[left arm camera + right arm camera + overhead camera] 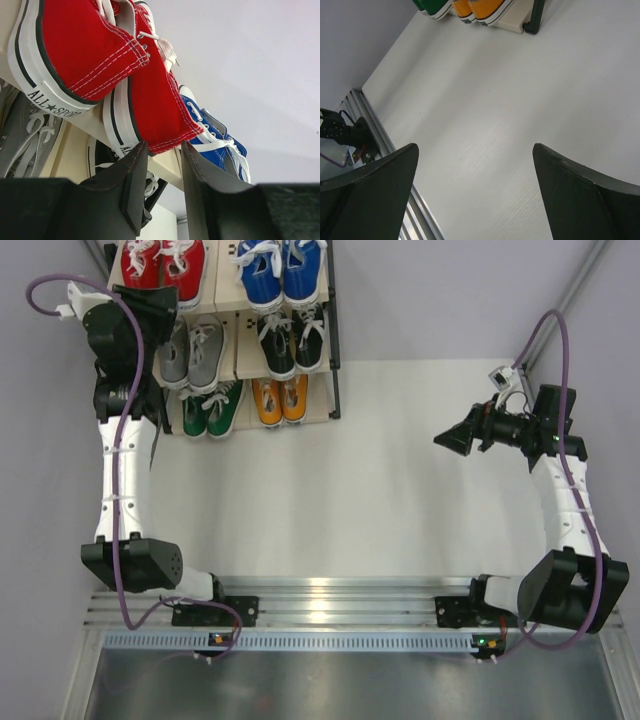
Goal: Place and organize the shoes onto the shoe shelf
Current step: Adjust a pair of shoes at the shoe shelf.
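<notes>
The shoe shelf (333,340) stands at the back left with pairs on every tier: red shoes (150,262) and blue shoes (280,270) on top, grey (190,355) and black (290,340) in the middle, green (213,410) and orange (280,398) at the bottom. My left gripper (172,295) is at the top tier by the red pair. In the left wrist view its jaws (162,150) stand apart, the tips just under the heel of a red shoe (155,110), with the shelf board (165,167) showing in the gap. My right gripper (450,440) hangs open over the bare table.
The other red shoe (85,50) sits to the left, with a blue shoe (215,135), a grey shoe (25,135) and a black shoe (100,160) around. The right wrist view shows orange shoes (480,7) and the shelf's foot (535,17). A metal rail (330,612) runs along the near edge.
</notes>
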You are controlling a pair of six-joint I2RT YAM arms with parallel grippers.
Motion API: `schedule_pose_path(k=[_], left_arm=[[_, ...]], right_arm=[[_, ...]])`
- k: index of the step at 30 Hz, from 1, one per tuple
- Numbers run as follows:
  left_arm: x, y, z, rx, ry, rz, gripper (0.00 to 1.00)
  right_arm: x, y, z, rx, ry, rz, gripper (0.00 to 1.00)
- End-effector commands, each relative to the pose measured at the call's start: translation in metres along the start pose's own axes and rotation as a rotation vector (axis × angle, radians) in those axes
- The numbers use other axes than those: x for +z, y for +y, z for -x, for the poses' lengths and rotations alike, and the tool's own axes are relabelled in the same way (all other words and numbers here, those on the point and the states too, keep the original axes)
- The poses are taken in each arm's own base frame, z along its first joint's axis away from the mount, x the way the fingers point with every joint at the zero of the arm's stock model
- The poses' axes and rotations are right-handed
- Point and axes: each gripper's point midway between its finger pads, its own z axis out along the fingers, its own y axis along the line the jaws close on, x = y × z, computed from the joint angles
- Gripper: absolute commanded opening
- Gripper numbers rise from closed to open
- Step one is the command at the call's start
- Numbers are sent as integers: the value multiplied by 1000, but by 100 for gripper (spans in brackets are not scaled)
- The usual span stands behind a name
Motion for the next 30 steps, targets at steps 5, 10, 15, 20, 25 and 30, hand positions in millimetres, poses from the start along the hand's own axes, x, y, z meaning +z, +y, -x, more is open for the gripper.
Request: schedule_pose_path(k=[5, 10, 15, 20, 25, 30], left_arm=[[1, -15, 11, -4, -29, -38, 39], [13, -3, 4, -14, -13, -6, 38], [22, 3, -1, -23, 2, 4, 36], [17, -4, 4, -19, -9, -9, 36], [-7, -32, 26, 18, -69, -59, 50], [-41, -54, 33, 91, -72, -114, 69]], right_arm=[[-4, 6, 14, -72, -38, 4, 97], [-5, 7, 13, -76, -39, 5, 97], [-5, 7, 12, -82, -37, 2, 96], [-6, 7, 12, -83, -38, 0, 97], [-7, 8, 13, -100, -37, -3, 97], [-11, 10, 17, -133, -27, -15, 97]])
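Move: The left hand, its fingers partly open, is right at the heel of the right-hand red shoe on the top shelf; that shoe's middle is about 14 cm straight ahead, at about hand height. The other red shoe stands some 9 cm to its left, level with it, and the nearer blue shoe about 16 cm to its right, level with it. From the right hand, the right-hand red shoe is roughly 28 cm ahead, 62 cm left and 25 cm higher. Forward and slightly down by about 2 cm, the left hand pushes with its part-open fingertips on the heel of the right-hand red shoe, farther onto the top shelf. It then draws straight back about 2 cm, rising a little over 1 cm, spreading the fingers to roughly two-thirds open and coming clear of the heel; the wrist hardly turns. ##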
